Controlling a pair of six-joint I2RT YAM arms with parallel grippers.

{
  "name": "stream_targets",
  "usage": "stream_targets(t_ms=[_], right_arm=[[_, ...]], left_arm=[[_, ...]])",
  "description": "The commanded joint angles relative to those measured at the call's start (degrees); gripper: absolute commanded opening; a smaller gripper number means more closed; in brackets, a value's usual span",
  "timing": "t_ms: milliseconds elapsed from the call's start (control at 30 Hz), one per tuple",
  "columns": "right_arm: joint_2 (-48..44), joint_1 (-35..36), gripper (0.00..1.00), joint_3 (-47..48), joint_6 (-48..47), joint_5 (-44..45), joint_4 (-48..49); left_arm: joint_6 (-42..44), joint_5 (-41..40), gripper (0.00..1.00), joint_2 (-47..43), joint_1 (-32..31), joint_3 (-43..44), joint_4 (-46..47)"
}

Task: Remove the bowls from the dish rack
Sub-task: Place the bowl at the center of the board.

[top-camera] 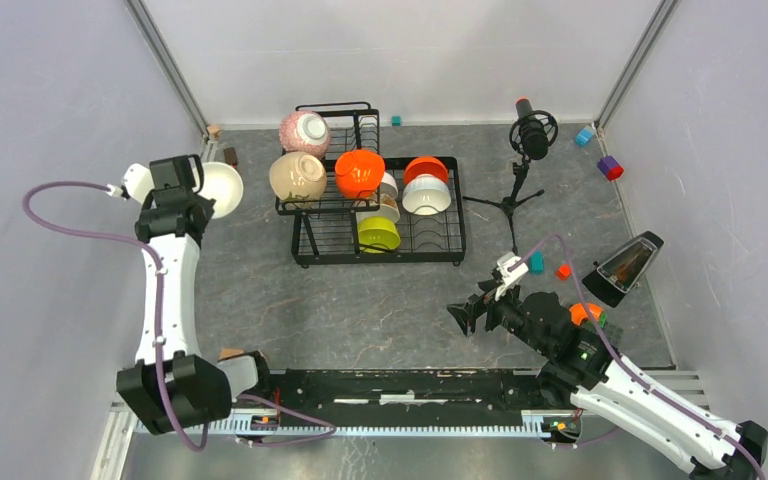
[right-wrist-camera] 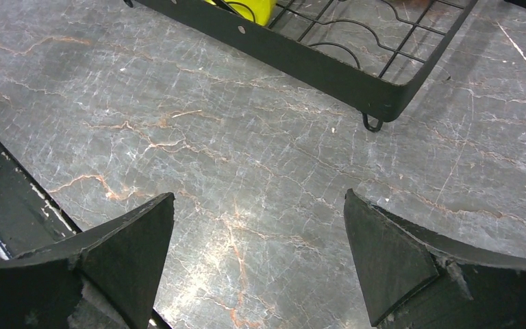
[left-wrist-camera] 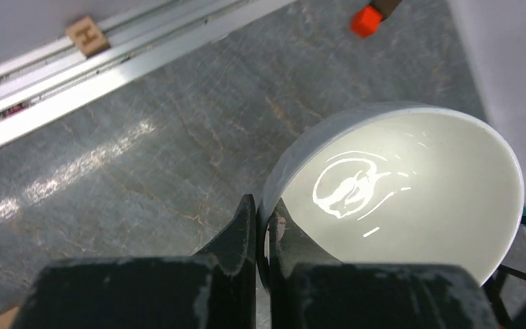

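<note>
My left gripper (top-camera: 200, 190) (left-wrist-camera: 266, 218) is shut on the rim of a white bowl (top-camera: 223, 188) (left-wrist-camera: 418, 185), one finger inside and one outside, held above the table left of the dish rack (top-camera: 380, 258). The black wire rack's upper shelf carries a pink-speckled bowl (top-camera: 304, 132), a beige bowl (top-camera: 297, 177) and an orange bowl (top-camera: 360, 172). Its lower tray holds another orange bowl (top-camera: 426, 167), a white bowl (top-camera: 426, 195) and a lime green bowl (top-camera: 378, 234) (right-wrist-camera: 253, 8). My right gripper (top-camera: 460, 316) (right-wrist-camera: 259, 205) hangs open and empty over bare table, short of the rack's front corner (right-wrist-camera: 377, 103).
A black microphone tripod (top-camera: 528, 140) stands right of the rack. A dark wedge-shaped object (top-camera: 625, 268) and small coloured blocks (top-camera: 537, 262) (top-camera: 610, 167) lie to the right. An orange block (left-wrist-camera: 365, 20) and the metal rail (left-wrist-camera: 109, 62) show under the left wrist.
</note>
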Motion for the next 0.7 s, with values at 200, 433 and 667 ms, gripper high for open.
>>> stream_targets(t_ms=[200,433,667], right_arm=[[0.1,0.1,0.98,-0.5,1.5,5.0,0.5],[0.9,0.1,0.98,0.2,1.7,7.3,-0.7],[0.4,0.0,0.98,1.5,1.4,11.0,-2.1]], left_arm=[[-12.4,1.4,0.02,8.0,1.8,-4.4,5.1],[-13.1,2.9,0.02,15.9,2.6,-2.3,6.0],[-13.2,5.7,0.02,20.2,2.7,-2.7,11.8]])
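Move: The bowl, already pinched by its near-left rim, is bound for the open table left of the dish rack. That spot lies about 7 cm ahead of the left hand, 3 cm to its right and 22 cm below. Around it, the rack's middle stands some 35 cm right of the hand and 5 cm ahead, and a small red cube lies 15 cm straight ahead on the tabletop. From the idle right hand the spot is roughly 24 cm ahead, 50 cm left. Lower the left gripper about 13 cm towards the open table beside the rack, quickly at first and then slower, easing some 3 cm forward over the second half. Tip the fingers about 20 degrees further down as you sink, and keep them shut on the white bowl's rim. Let the open right hand drift about 2 cm to its right. ##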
